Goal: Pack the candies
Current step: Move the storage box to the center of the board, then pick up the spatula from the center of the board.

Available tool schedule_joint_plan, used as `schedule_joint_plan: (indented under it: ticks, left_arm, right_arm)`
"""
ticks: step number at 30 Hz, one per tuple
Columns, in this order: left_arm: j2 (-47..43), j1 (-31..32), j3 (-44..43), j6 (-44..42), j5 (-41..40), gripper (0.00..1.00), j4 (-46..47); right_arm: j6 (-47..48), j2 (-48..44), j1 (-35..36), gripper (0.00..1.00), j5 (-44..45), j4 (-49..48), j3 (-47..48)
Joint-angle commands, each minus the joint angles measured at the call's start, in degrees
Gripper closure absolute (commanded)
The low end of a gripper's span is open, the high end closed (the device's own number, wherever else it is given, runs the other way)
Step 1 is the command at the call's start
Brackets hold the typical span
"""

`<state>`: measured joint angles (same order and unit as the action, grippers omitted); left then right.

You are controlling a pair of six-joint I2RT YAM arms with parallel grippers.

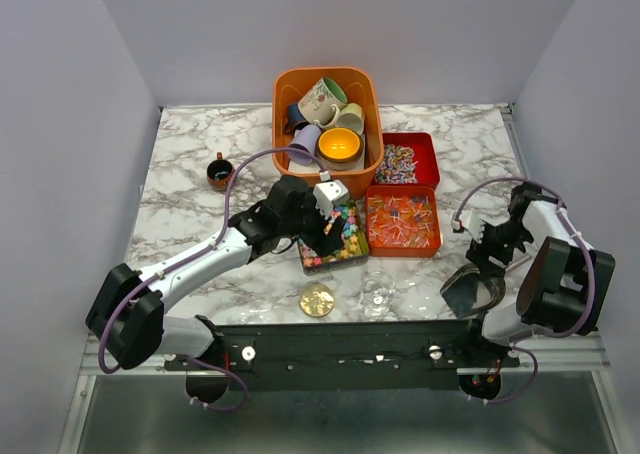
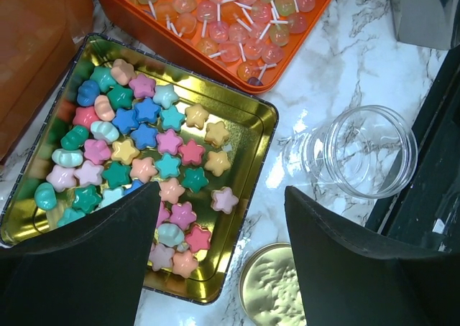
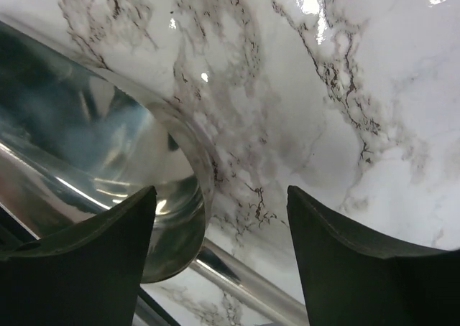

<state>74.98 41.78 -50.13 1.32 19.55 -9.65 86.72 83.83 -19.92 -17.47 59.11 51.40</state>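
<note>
Star-shaped multicolour candies [image 2: 147,136] fill a gold tin [image 2: 256,118] at the table's middle [image 1: 335,236]. Orange-red candies [image 2: 237,24] with pale ends lie in an orange tray [image 1: 402,220]. Speckled candies [image 1: 396,162] sit in a red tray behind it. My left gripper [image 2: 221,197] hovers open over the tin's middle, nothing between its fingers. Near the right front edge, my right gripper [image 3: 221,193] is open beside a metal scoop [image 3: 86,154] lying on the marble; it holds nothing.
A clear jar [image 2: 370,150] stands right of the tin, with a gold lid [image 2: 277,290] nearer the front. An orange bin [image 1: 328,114] of mugs sits at the back. A small dark cup [image 1: 220,171] stands at the left. A metal rail [image 3: 244,286] edges the table.
</note>
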Motion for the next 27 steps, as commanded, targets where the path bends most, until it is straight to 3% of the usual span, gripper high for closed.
schedule_joint_plan:
  ticks: [1, 7, 8, 14, 17, 23, 27]
  left_arm:
    - [-0.27, -0.82, -1.55, -0.71, -0.65, 0.20, -1.43]
    - [-0.10, -1.61, -1.55, -0.97, -0.83, 0.21, -1.34]
    - [-0.18, -1.79, -1.64, -0.97, -0.92, 0.21, -1.08]
    - [0.08, -2.23, -2.95, -0.97, -0.48, 0.21, -0.20]
    - [0.34, -2.32, -4.89, -0.27, 0.22, 0.20, 0.33]
    - [0.26, -3.01, -6.91, 3.94, 2.94, 0.18, 3.40]
    - [0.52, -6.17, -7.09, 14.91, 12.83, 0.16, 9.37]
  right_arm:
    - [2.85, 2.74, 0.24, 0.25, 3.59, -6.46, -1.74]
    - [1.88, 2.83, 0.23, 0.58, 3.24, -7.34, -2.18]
    - [1.44, 2.65, 0.24, 0.68, 3.32, -7.43, -2.26]
    - [-5.49, 0.20, 0.24, 0.94, -0.10, -3.66, 2.21]
    - [-8.40, -2.96, 0.24, 0.99, -3.17, 1.43, 7.83]
    - [-15.69, -8.24, 0.67, 0.99, -13.71, 11.19, 22.48]
    - [-25.35, -9.21, 5.84, 0.99, -17.07, 11.22, 29.88]
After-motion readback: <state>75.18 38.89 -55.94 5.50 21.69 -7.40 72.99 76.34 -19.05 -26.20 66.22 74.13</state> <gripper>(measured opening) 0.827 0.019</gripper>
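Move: The metal scoop's neck, where handle meets bowl, lies nearly under the right hand: about 1 cm ahead, 1 cm to its right and 2 cm below. The bowl spreads some 6 cm to that hand's left and 4 cm back; the orange lollipop box stands about 14 cm ahead and 25 cm left. From the left hand, the scoop's neck is roughly 45 cm right, 2 cm back and 13 cm lower. The scoop's neck is pinched by the right fingers, which sink not quite 2 cm onto it while closing from wide open to almost shut, then carry it steeply up about 16 cm and forward some 6, fingertips swinging forward about 20 degrees. The left hand, empty and open, rises about 5 cm and eases forward over the candy tray. ##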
